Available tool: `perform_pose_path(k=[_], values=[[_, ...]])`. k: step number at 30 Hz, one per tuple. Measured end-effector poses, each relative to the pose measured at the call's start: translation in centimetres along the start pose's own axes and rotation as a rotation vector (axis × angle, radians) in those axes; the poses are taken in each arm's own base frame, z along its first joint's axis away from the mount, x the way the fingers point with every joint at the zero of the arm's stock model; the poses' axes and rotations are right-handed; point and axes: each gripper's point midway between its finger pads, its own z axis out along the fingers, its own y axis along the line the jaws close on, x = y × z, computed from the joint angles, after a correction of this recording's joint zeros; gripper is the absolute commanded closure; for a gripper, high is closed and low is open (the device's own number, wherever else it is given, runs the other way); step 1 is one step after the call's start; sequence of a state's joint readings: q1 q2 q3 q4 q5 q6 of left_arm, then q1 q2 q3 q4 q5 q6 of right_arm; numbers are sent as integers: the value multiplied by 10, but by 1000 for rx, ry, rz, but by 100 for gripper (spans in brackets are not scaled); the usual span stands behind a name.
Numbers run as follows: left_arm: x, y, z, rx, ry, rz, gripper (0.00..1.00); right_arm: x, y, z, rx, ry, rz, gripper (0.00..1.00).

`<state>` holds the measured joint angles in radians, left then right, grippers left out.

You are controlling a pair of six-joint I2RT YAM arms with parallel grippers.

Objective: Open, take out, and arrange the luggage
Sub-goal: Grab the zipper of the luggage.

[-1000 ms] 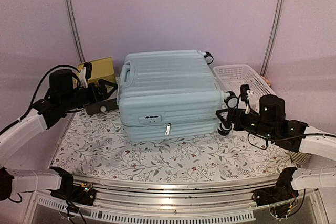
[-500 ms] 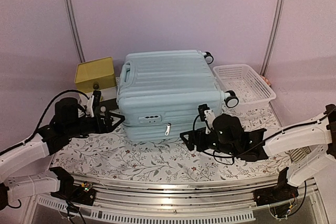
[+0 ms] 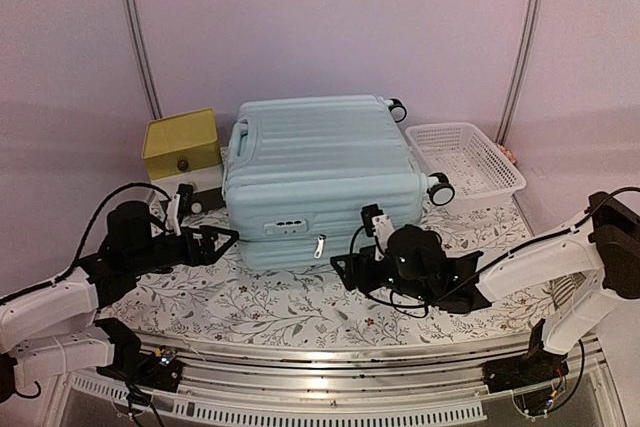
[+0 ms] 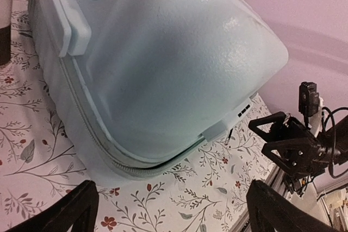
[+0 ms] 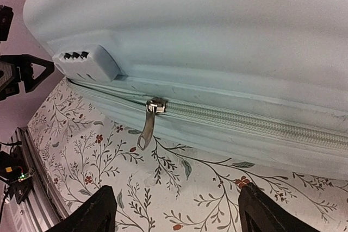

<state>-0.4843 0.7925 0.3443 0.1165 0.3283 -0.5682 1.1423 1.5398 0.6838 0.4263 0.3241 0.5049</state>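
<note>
The luggage (image 3: 320,172), a pale mint-blue ribbed hard-shell suitcase, lies flat and zipped in the middle of the table. Its silver zipper pull (image 5: 148,126) hangs down from the front seam, beside the combination lock (image 5: 89,63). My right gripper (image 3: 345,269) sits low in front of the luggage's front face, open and empty, with the pull just ahead of it in the right wrist view (image 5: 173,210). My left gripper (image 3: 222,242) hovers open and empty at the luggage's front left corner (image 4: 125,156), close to the seam without touching it.
A white lattice basket (image 3: 465,162) stands to the right of the luggage, next to its caster wheels (image 3: 438,188). A yellow-topped box (image 3: 182,142) sits at the back left. The floral tablecloth (image 3: 300,302) ends at a metal rail along the near edge.
Both arms dropped from beside the luggage and swung toward its front. The right gripper moved left along the front face toward the zipper pull and narrowed slightly.
</note>
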Motion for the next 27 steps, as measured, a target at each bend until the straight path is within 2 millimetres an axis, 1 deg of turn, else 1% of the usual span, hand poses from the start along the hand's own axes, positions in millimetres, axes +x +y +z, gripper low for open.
perform_pose_path(k=[4,8,16,20,22,24,27], values=[[1,0,0,6,-6,3,3,8,4,14,10,12,-11,29],[1,0,-2,9,-16,7,3,7,11,33,29,-1,-17,35],[-5,-6,-9,24,-53,19,4,0,3,58,128,-56,-22,39],[-5,-5,-9,19,-57,19,4,7,4,71,173,-44,-34,39],[-6,-4,-9,16,-59,19,4,10,5,73,186,-38,-40,39],[-6,-4,-9,13,-60,19,4,9,5,74,201,-39,-37,42],[-6,-3,-9,9,-60,19,4,8,3,74,230,-38,-34,53]])
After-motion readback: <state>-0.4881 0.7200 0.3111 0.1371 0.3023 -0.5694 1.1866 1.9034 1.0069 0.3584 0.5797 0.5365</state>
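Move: The zipper pull lies about 7 cm ahead of the right hand, 6 cm to its left and 4 cm below. The combination lock sits some 6 cm farther left of the pull and slightly higher; the suitcase's upper front wheel is roughly 17 cm to the right of the hand and 8 cm ahead. From the left hand, the pull is about 17 cm right, 5 cm ahead and 7 cm lower. The right hand slides about 5 cm left and 4 forward, sinking, towards the zipper pull, its fingers part-closing. ##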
